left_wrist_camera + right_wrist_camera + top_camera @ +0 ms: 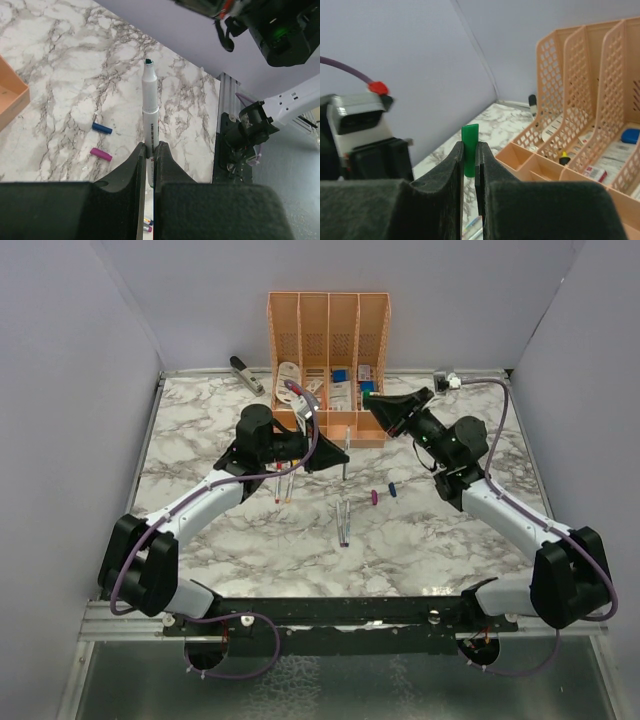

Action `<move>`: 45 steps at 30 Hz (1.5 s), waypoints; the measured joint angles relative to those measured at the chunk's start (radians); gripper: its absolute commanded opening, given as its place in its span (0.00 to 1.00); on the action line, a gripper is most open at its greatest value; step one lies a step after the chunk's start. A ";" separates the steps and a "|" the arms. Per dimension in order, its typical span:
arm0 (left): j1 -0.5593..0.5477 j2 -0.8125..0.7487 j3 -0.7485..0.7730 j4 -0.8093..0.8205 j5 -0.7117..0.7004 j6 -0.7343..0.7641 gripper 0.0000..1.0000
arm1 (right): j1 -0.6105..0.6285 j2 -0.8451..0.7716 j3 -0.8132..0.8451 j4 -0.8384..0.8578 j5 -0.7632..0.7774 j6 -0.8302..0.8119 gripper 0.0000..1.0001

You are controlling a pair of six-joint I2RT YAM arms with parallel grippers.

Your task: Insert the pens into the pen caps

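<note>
My left gripper [150, 148] is shut on a whitish pen [149, 115], held above the table with its green tip pointing away from the jaws. My right gripper [469, 148] is shut on a green pen cap [469, 133] that sticks out past the fingertips. In the top view the left gripper [338, 457] and right gripper [373, 404] face each other in front of the organiser, a short gap apart. A blue cap [102, 128] and a purple cap [101, 154] lie on the marble. Two pens [281, 485] lie under the left arm, and two more pens [343, 524] lie mid-table.
An orange organiser [328, 335] with blue-and-white boxes stands at the back centre, just behind both grippers. A grey stapler [245, 375] lies at the back left. Grey walls close in the table on three sides.
</note>
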 measured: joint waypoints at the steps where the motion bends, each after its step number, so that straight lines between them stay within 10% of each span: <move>1: 0.000 0.007 0.000 -0.006 -0.002 -0.004 0.00 | 0.000 -0.006 -0.007 0.026 -0.009 0.011 0.01; 19: -0.020 0.037 0.032 -0.015 -0.002 -0.019 0.00 | 0.000 -0.013 -0.109 0.376 -0.133 0.201 0.01; 45: -0.057 0.037 0.052 -0.063 -0.046 0.035 0.00 | 0.000 0.003 -0.112 0.396 -0.200 0.231 0.01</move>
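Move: The green pen cap in the right fingers stands about 8 cm ahead of, 5 cm right of and 6 cm above the left fingers. From the right hand, the upright green pen's tip is about 8 cm back and 4 cm left, nearly level. Some 30 cm below the right hand lie the purple cap, 6 cm back and 3 cm right, and the blue cap, 3 cm back and 7 cm right. The green cap, still pinched, is drawn back some 5 cm towards the upright pen by the right hand, rising about 4 cm at first, then settling slightly. The right wrist turns about 20 degrees, mostly counter-clockwise. The left hand keeps hold of the pen and shifts it about 2 cm right, beneath the approaching cap. ##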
